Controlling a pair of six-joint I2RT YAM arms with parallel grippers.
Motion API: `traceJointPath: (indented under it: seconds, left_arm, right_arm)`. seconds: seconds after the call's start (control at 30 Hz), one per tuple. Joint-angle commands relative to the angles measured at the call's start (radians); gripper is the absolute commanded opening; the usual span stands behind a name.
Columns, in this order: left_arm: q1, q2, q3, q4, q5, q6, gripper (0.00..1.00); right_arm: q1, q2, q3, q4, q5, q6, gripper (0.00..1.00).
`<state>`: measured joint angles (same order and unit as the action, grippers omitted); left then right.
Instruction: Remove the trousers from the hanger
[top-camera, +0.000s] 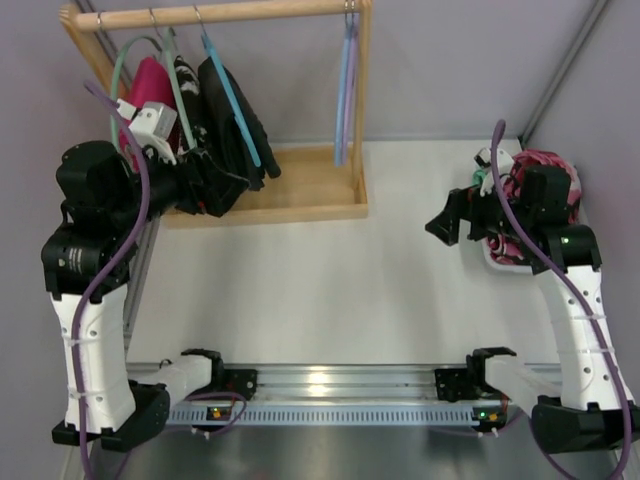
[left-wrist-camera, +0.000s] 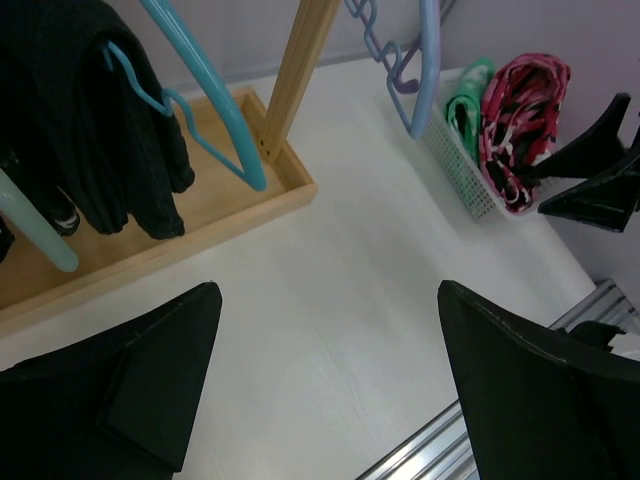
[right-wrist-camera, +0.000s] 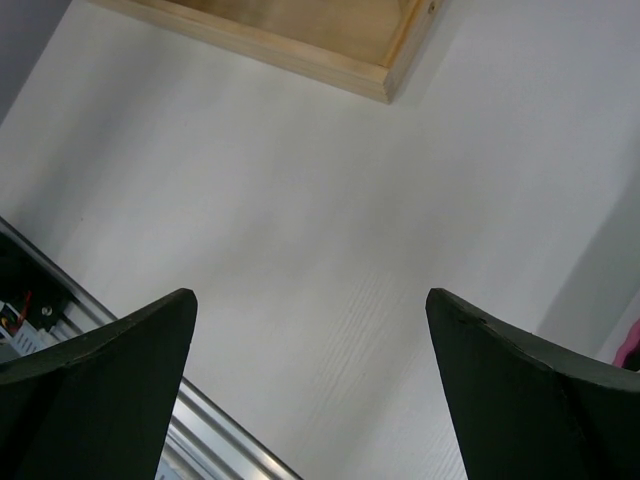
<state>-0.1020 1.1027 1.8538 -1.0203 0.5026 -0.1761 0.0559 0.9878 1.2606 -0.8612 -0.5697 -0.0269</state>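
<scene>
The black trousers (top-camera: 228, 135) hang bunched on the teal-blue hanger (top-camera: 231, 100), which is hooked on the wooden rod of the rack at the back left. In the left wrist view the trousers (left-wrist-camera: 90, 130) are at the upper left with the hanger (left-wrist-camera: 205, 100) beside them. My left gripper (top-camera: 222, 192) is open and empty, just below and in front of the trousers; it (left-wrist-camera: 330, 300) does not touch them. My right gripper (top-camera: 448, 222) is open and empty above the table at the right, and open in its own view (right-wrist-camera: 310, 300).
The wooden rack base (top-camera: 300, 200) sits at the back left. A mint-green hanger (top-camera: 125, 60), a magenta garment (top-camera: 150, 85) and a patterned garment (top-camera: 188, 85) hang left of the trousers. Lilac-blue hangers (top-camera: 345, 90) hang at the rack's right end. A white basket (left-wrist-camera: 455, 150) of clothes stands at the right.
</scene>
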Motion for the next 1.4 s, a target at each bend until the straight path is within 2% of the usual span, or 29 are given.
traceJointPath:
  seconds: [0.0, 0.2, 0.43, 0.53, 0.6, 0.73, 1.03, 1.37]
  left_arm:
    - [0.007, 0.045, 0.061, 0.100, 0.011, -0.120, 0.95]
    - [0.007, 0.114, 0.105, 0.310, 0.001, -0.367, 0.86]
    - [0.007, 0.258, 0.229, 0.359, -0.163, -0.552, 0.79]
    - [0.008, 0.264, 0.210, 0.413, -0.223, -0.617, 0.75]
    - [0.007, 0.256, 0.182, 0.478, -0.243, -0.638, 0.73]
    - [0.007, 0.263, 0.131, 0.517, -0.292, -0.661, 0.62]
    - [0.008, 0.310, 0.062, 0.588, -0.348, -0.631, 0.55]
    - [0.010, 0.332, -0.053, 0.784, -0.237, -0.629, 0.52]
  right_arm:
    - [-0.013, 0.012, 0.054, 0.016, -0.009, -0.015, 0.99]
    - [-0.013, 0.041, 0.065, 0.033, -0.022, 0.010, 0.99]
    - [-0.013, 0.063, 0.085, 0.028, -0.019, 0.007, 0.99]
    - [-0.013, 0.064, 0.083, 0.028, -0.022, 0.007, 0.99]
    - [-0.013, 0.066, 0.079, 0.033, -0.024, 0.008, 0.99]
    - [-0.013, 0.066, 0.074, 0.037, -0.027, 0.012, 1.00]
    - [-0.013, 0.071, 0.076, 0.039, -0.042, 0.012, 0.99]
    - [-0.011, 0.069, 0.040, 0.062, -0.053, 0.021, 0.99]
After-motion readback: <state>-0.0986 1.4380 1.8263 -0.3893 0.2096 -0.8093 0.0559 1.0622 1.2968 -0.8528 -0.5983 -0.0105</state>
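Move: From my left hand, the near arm of the blue hanger is about 18 cm ahead, level sideways and roughly 3 cm above. The black trousers hang about 5 cm to its left, about 20 cm ahead and 8 cm below my hand. A green hanger is about 19 cm ahead and 10 cm left, the empty hangers 19 cm ahead and 24 cm right. From my right hand, the blue hanger is roughly 20 cm ahead, 44 cm left and 19 cm higher. I reach my left hand forward about 18 cm to the near arm of the blue hanger, rising some 7 cm on the way in and then sinking about half of that back. As I go, I roll my hand left side down by some 30 degrees and swing it counter-clockwise about 20 degrees, narrowing the fingers to half open, one on each side of the hanger arm. ##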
